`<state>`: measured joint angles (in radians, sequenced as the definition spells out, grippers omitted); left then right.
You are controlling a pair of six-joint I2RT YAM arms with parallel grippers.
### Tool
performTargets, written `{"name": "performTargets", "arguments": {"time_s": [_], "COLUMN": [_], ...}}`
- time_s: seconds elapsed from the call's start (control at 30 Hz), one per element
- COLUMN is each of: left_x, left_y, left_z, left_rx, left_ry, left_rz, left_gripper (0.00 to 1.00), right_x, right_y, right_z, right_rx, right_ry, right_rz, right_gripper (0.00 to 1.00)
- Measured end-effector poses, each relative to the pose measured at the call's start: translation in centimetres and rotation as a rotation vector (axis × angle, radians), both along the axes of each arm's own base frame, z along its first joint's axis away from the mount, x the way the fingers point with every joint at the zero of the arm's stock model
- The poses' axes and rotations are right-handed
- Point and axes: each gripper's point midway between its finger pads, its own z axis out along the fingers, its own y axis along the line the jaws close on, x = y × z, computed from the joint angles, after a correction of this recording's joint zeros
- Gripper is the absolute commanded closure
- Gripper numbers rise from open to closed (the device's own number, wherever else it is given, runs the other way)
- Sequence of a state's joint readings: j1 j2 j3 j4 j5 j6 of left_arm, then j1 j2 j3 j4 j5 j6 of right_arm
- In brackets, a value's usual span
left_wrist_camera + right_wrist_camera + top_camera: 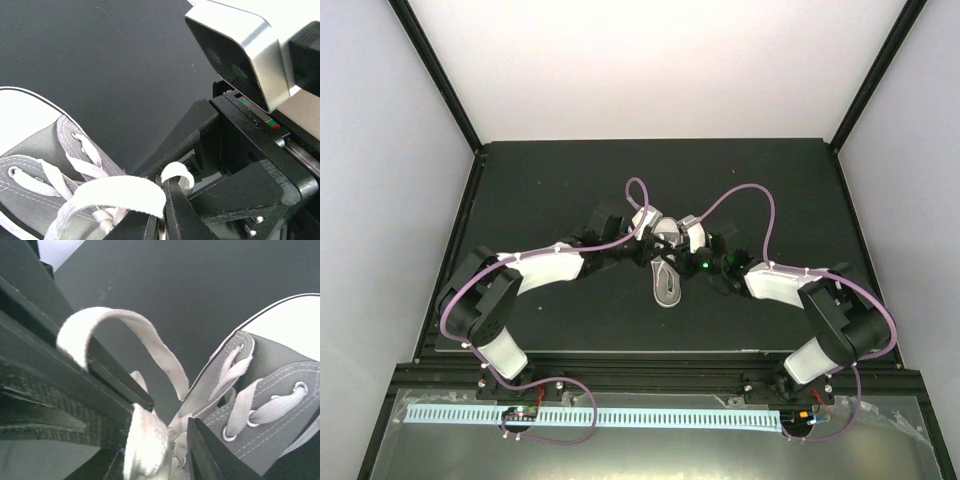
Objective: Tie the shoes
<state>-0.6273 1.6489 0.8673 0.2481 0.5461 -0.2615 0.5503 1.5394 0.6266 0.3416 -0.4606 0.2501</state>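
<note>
The grey canvas shoe (666, 272) with a white toe cap lies mid-table, toe toward the far wall. Both grippers meet over its laced top. My left gripper (648, 243) (164, 189) is shut on a white lace, which bows out as a broad loop (120, 194) and curls over its fingertips (178, 172). My right gripper (688, 248) (155, 440) faces it from the other side. Its jaws stand apart, with a thick fold of lace (145, 445) between them, lying against one side and apart from the right finger (207, 452). A lace loop (117, 319) drapes over the left gripper's finger.
The black mat (550, 180) covers the table, with white walls close on three sides. The right arm's wrist camera housing (245, 55) fills the right of the left wrist view. Purple cables (750, 195) arch above both arms. A white slotted strip (620, 415) runs along the near edge.
</note>
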Motion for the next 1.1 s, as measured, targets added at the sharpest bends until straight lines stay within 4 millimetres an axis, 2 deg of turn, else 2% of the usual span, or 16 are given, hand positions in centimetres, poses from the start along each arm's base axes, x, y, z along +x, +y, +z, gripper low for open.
{"name": "performTargets", "arguments": {"time_s": [0.1,0.17,0.23,0.33,0.4,0.5,0.6,0.7,0.8,0.93,1.03,1.1], "left_x": [0.1,0.3,0.9,2.7,4.3,6.2,6.7,6.4,4.8,2.8,1.5,1.0], "left_y": [-0.1,-0.2,-0.5,-1.0,-1.2,-0.9,0.2,1.5,3.2,4.7,5.1,5.2], "left_z": [0.2,0.7,1.3,2.4,2.8,2.5,1.2,0.2,-1.2,-2.5,-3.3,-3.8], "left_rx": [0.004,0.002,0.0,-0.001,-0.001,0.004,0.027,0.038,0.039,0.036,0.031,0.022], "left_ry": [-0.002,-0.013,-0.028,-0.042,-0.049,-0.033,0.006,0.036,0.087,0.139,0.17,0.181], "left_rz": [-0.003,-0.006,-0.006,0.005,0.017,0.032,0.042,0.046,0.04,0.027,0.012,0.007], "left_gripper": [0.98,0.96,0.9,0.71,0.63,0.56,0.45,0.36,0.33,0.32,0.32,0.36], "right_x": [0.2,0.4,0.6,1.1,1.3,1.4,1.5,1.5,1.6,1.6,1.6,1.6], "right_y": [-0.1,-0.2,-0.4,-0.5,-0.6,-0.7,-0.7,-0.7,-0.7,-0.7,-0.7,-0.6], "right_z": [-0.1,-0.1,0.0,0.7,0.8,0.9,0.9,1.0,1.1,1.1,1.1,1.1], "right_rx": [-0.01,-0.012,-0.015,-0.005,-0.001,0.006,0.014,0.025,0.033,0.038,0.039,0.041], "right_ry": [-0.011,-0.013,-0.019,-0.034,-0.035,-0.024,-0.011,-0.004,0.004,0.01,0.012,0.013], "right_rz": [-0.008,-0.022,-0.036,-0.068,-0.079,-0.099,-0.111,-0.117,-0.123,-0.127,-0.128,-0.128], "right_gripper": [0.98,0.98,0.98,0.98,0.98,0.98,0.98,0.98,0.99,0.98,0.98,0.98]}}
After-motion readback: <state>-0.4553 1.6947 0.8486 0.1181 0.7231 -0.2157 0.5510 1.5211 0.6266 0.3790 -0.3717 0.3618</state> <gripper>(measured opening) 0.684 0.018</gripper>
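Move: The lace loop in the left hand's shut fingers pokes out about 1 cm behind and 1 cm to the right of that hand, 2 cm lower. From the right hand the same bit of lace is level in height, about 1 cm to the left, already between its half-open fingers. The shoe's knot lies roughly 1 cm ahead, 1 cm left and 4 cm below the right hand; the toe cap is about 9 cm ahead, 2 cm left and 6 cm down. The lace loop is pinched by the right fingers, which shut on it, ease forward and slightly up, then keep hold. The left fingers open wide and let go as that hand sweeps forward over 6 cm and up, towards the toe; it then swings back, left and down, its fingers tipping about 10 degrees downward, ending open some 5 cm left of and 4 cm below its start. ##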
